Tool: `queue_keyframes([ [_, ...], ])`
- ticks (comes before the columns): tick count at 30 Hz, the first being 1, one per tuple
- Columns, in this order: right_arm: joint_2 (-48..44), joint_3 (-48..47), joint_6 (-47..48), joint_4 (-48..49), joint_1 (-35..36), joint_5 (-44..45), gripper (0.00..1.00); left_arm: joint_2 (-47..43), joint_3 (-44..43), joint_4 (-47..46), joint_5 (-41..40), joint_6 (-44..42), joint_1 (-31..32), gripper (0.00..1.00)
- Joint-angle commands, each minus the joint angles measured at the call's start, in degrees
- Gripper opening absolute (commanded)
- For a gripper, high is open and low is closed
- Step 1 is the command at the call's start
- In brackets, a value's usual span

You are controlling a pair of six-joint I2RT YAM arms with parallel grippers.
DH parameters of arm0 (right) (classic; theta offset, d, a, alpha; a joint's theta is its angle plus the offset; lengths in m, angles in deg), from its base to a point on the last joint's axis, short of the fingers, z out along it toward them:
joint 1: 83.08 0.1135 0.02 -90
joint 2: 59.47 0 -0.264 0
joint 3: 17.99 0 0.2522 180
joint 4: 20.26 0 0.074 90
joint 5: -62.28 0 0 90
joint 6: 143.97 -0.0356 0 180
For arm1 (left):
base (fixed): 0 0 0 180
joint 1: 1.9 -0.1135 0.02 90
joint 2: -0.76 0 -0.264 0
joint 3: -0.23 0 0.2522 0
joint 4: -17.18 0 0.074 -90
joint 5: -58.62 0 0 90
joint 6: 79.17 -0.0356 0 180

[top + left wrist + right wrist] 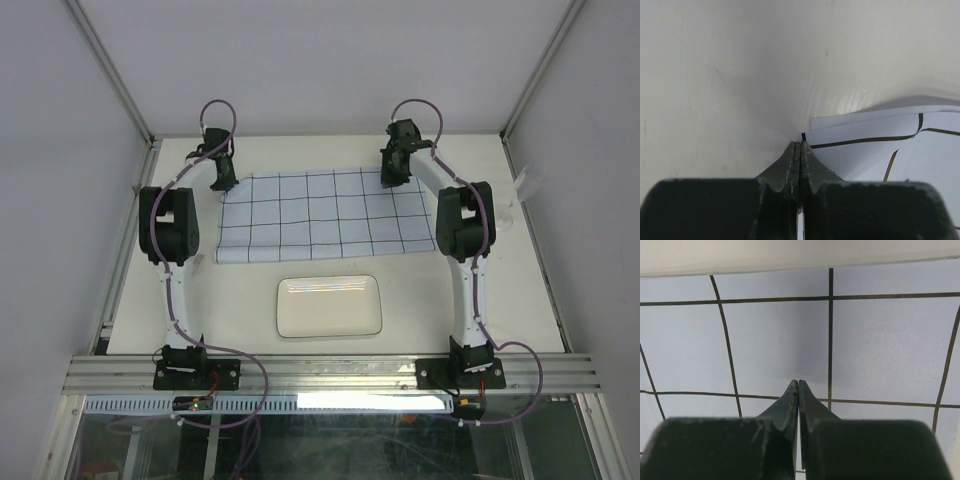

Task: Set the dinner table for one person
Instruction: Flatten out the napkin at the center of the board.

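The dinner table [505, 290] is a cream-white top with a pale-blue grid cloth [320, 215] spread across its far half. A white rectangular plate [329, 306] lies in front of the cloth, toward the arms. My left gripper [222, 180] is at the cloth's far left corner. In the left wrist view its jaws [800, 145] are shut on that corner of the cloth [875, 155], which stands slightly raised and folded. My right gripper [393, 172] is near the cloth's far right edge. It is shut [798, 382], its tips down on the cloth [775, 340]; whether they pinch the fabric I cannot tell.
Aluminium rails [330, 372] run along the near edge where both arm bases are bolted. Grey walls enclose the table on the left, right and back. A small white scrap [522, 190] lies at the right edge. Bare tabletop [715, 75] lies left of the cloth corner.
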State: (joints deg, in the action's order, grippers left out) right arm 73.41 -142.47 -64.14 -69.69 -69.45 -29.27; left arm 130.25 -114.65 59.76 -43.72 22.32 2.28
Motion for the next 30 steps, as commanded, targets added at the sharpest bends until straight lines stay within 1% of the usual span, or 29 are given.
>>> queue_keyframes([
  [1,-5.7,0.1,0.3,2.0,-0.3,0.1,0.0,-8.0,2.8,-0.1,-1.5,-0.4,0.6,0.0],
  [4,-6.0,0.4,0.2,2.1,-0.3,0.0,0.0,-9.9,3.2,0.1,-2.3,-0.2,0.6,0.0],
  [7,-6.1,0.3,-0.2,2.1,-0.4,-0.5,0.0,-11.9,3.1,-0.1,-4.9,0.4,0.6,0.0],
  [13,-5.7,0.2,-0.2,1.6,-0.3,-0.1,0.0,-16.0,2.9,1.2,-3.7,0.6,0.8,0.0],
  [18,-5.2,0.8,-1.0,1.5,-0.2,-1.2,0.0,-19.1,9.1,2.0,0.3,3.3,2.5,0.0],
  [23,-5.6,2.2,-0.9,1.6,0.0,-1.8,0.0,-21.7,16.9,-1.0,1.6,6.5,5.8,0.0],
  [27,-6.0,3.0,-1.2,1.7,0.0,-2.2,0.0,-21.4,21.3,-3.6,4.2,8.4,8.1,0.0],
  [30,-6.0,3.2,-1.2,1.6,0.0,-2.5,0.0,-20.0,22.3,-4.0,4.2,8.7,9.2,0.0],
])
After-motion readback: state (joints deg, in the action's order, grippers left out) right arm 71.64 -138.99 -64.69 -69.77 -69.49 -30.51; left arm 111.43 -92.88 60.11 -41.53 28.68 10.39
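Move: The left fingertips sit shut on the napkin's far-left corner. The spot on the napkin's left part to go for is about 10 cm back and 7 cm right, 2 cm below; the napkin's middle lies roughly 10 cm back and 40 cm right, with the tray some 26 cm nearer the bases than that middle. From the right hand, the napkin's middle is about 11 cm back, 26 cm left and 3 cm down. Finish the left gripper's short backward drag at the corner, then lift it some 9 cm clear of the cloth. Swing it back and to the right over the napkin's left part and lower it again to its starting height, shut fingertips close above or on the cloth. Keep the right gripper shut over the napkin's far right part: raise it about 1 cm, then sink it while easing back 1.5 cm. ##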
